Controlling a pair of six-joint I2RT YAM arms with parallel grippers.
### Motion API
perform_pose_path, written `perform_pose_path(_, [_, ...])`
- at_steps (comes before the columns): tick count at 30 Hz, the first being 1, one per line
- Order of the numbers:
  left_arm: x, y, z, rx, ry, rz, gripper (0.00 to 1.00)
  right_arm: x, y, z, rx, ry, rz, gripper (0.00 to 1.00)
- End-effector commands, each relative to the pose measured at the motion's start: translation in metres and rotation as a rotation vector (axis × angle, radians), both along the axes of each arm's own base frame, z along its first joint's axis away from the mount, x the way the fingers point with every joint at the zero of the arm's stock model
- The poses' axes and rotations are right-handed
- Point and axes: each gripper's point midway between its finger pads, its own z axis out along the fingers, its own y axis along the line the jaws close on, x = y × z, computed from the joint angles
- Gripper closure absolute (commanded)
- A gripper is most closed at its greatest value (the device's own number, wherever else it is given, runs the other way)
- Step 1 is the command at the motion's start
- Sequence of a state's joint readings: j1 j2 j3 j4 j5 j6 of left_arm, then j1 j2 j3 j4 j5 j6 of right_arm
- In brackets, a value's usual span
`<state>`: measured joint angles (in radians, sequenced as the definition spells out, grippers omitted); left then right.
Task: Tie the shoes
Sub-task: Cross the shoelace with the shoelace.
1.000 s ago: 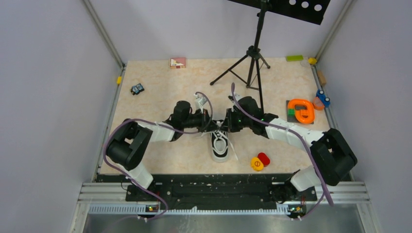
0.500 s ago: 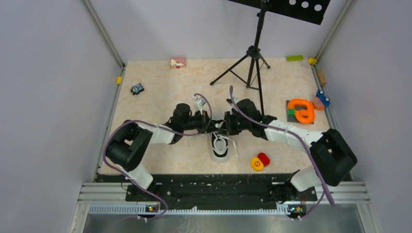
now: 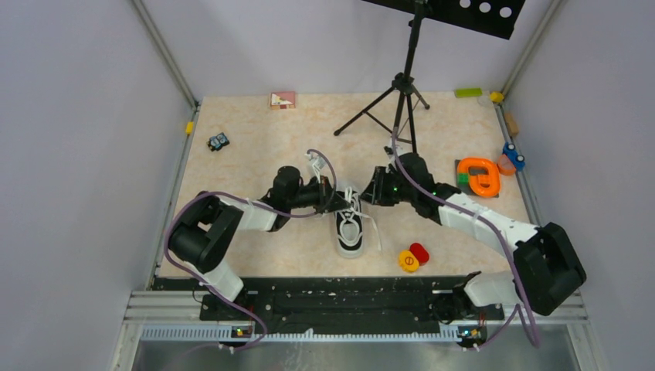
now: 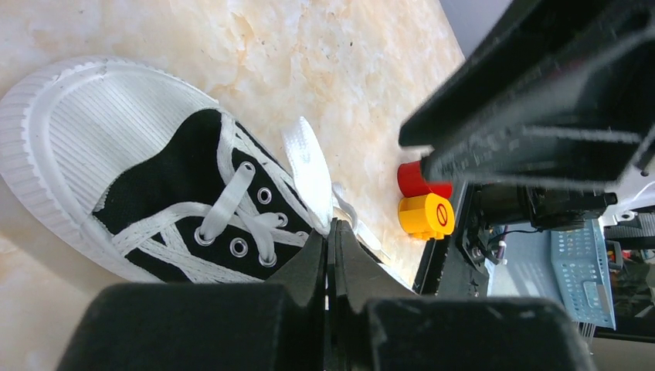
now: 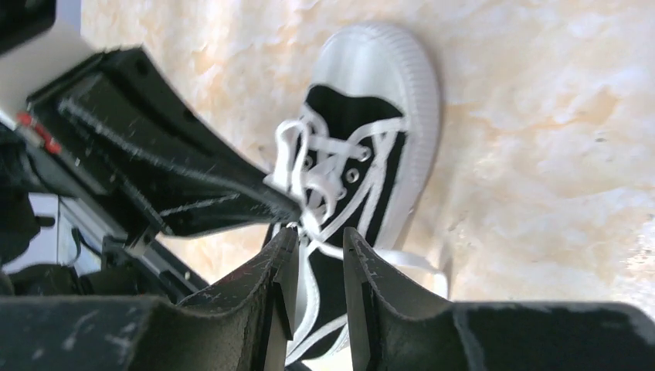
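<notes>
The shoe [image 3: 350, 233], a small black sneaker with a white toe cap and white laces, lies mid-table with its toe toward the arms. My left gripper [image 3: 337, 198] sits at the shoe's upper left. In the left wrist view the shoe [image 4: 154, 178] fills the left side, and the left gripper [image 4: 334, 226] is shut on a flat white lace [image 4: 306, 166] that runs up into its tips. My right gripper [image 3: 369, 191] stands just right of the shoe's top. In the right wrist view it [image 5: 320, 236] is open, nothing pinched, with the shoe [image 5: 378, 154] and its laces behind the gap.
A black tripod [image 3: 402, 100] stands behind the right arm. Red and yellow pieces [image 3: 413, 257] lie right of the shoe toward the front. An orange toy on a dark plate [image 3: 479, 176] sits at the right, a small toy car [image 3: 218, 141] at the left, a pink box [image 3: 283, 100] at the back.
The right gripper has opened and drawn back to the right, away from the shoe's laces. The left gripper has stayed shut on the lace, shifting slightly toward the shoe.
</notes>
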<state>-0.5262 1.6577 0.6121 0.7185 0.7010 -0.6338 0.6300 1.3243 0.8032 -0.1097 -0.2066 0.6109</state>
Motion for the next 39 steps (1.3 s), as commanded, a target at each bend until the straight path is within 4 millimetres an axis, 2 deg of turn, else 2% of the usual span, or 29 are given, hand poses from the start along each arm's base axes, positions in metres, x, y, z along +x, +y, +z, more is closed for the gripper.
perform_pose_path(1, [-0.003, -0.001, 0.019, -0.038, -0.073, -0.026, 1.00, 0.024, -0.015, -0.001, 0.029, 0.007, -0.107, 0.71])
perform_pose_path(6, [-0.005, 0.002, 0.018, -0.011, -0.090, -0.036, 1.00, 0.037, -0.003, -0.018, 0.033, 0.079, -0.075, 0.71])
perform_pose_path(10, [-0.006, 0.004, 0.020, 0.004, -0.119, -0.033, 1.00, 0.039, 0.010, -0.034, 0.060, 0.134, -0.028, 0.71])
perform_pose_path(20, [-0.001, 0.005, 0.018, 0.013, -0.135, -0.014, 1.00, 0.028, 0.028, -0.026, 0.177, 0.125, 0.076, 0.72])
perform_pose_path(39, [0.013, 0.003, 0.009, 0.038, -0.153, 0.011, 1.00, 0.008, 0.025, -0.016, 0.314, 0.127, 0.092, 0.73])
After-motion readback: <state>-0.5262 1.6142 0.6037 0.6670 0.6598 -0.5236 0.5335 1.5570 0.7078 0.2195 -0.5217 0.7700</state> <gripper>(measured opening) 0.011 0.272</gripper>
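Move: I have the white lace loop pinched in my left fingertips; the spot where the laces cross is just past them, about 2 cm to the right and 1 cm below. From my empty, part-open right hand that crossing is some 3 cm left, 1 cm back and 5 cm down. The shoe's middle lies about 5 cm back, 4 cm left and 9 cm below it, and the loose lace tail about 7 cm back, 3 cm right and 9 cm down. I swing my right hand out forward a little and sink it about 6.5 cm beside the shoe, then bring it left some 4 cm and slightly up, easing back in towards the crossing by my left fingertips. Its fingers stay part open while the wrist tips down and rolls, each by a little over 10 degrees. My left hand keeps its pinch on the loop, almost still. ##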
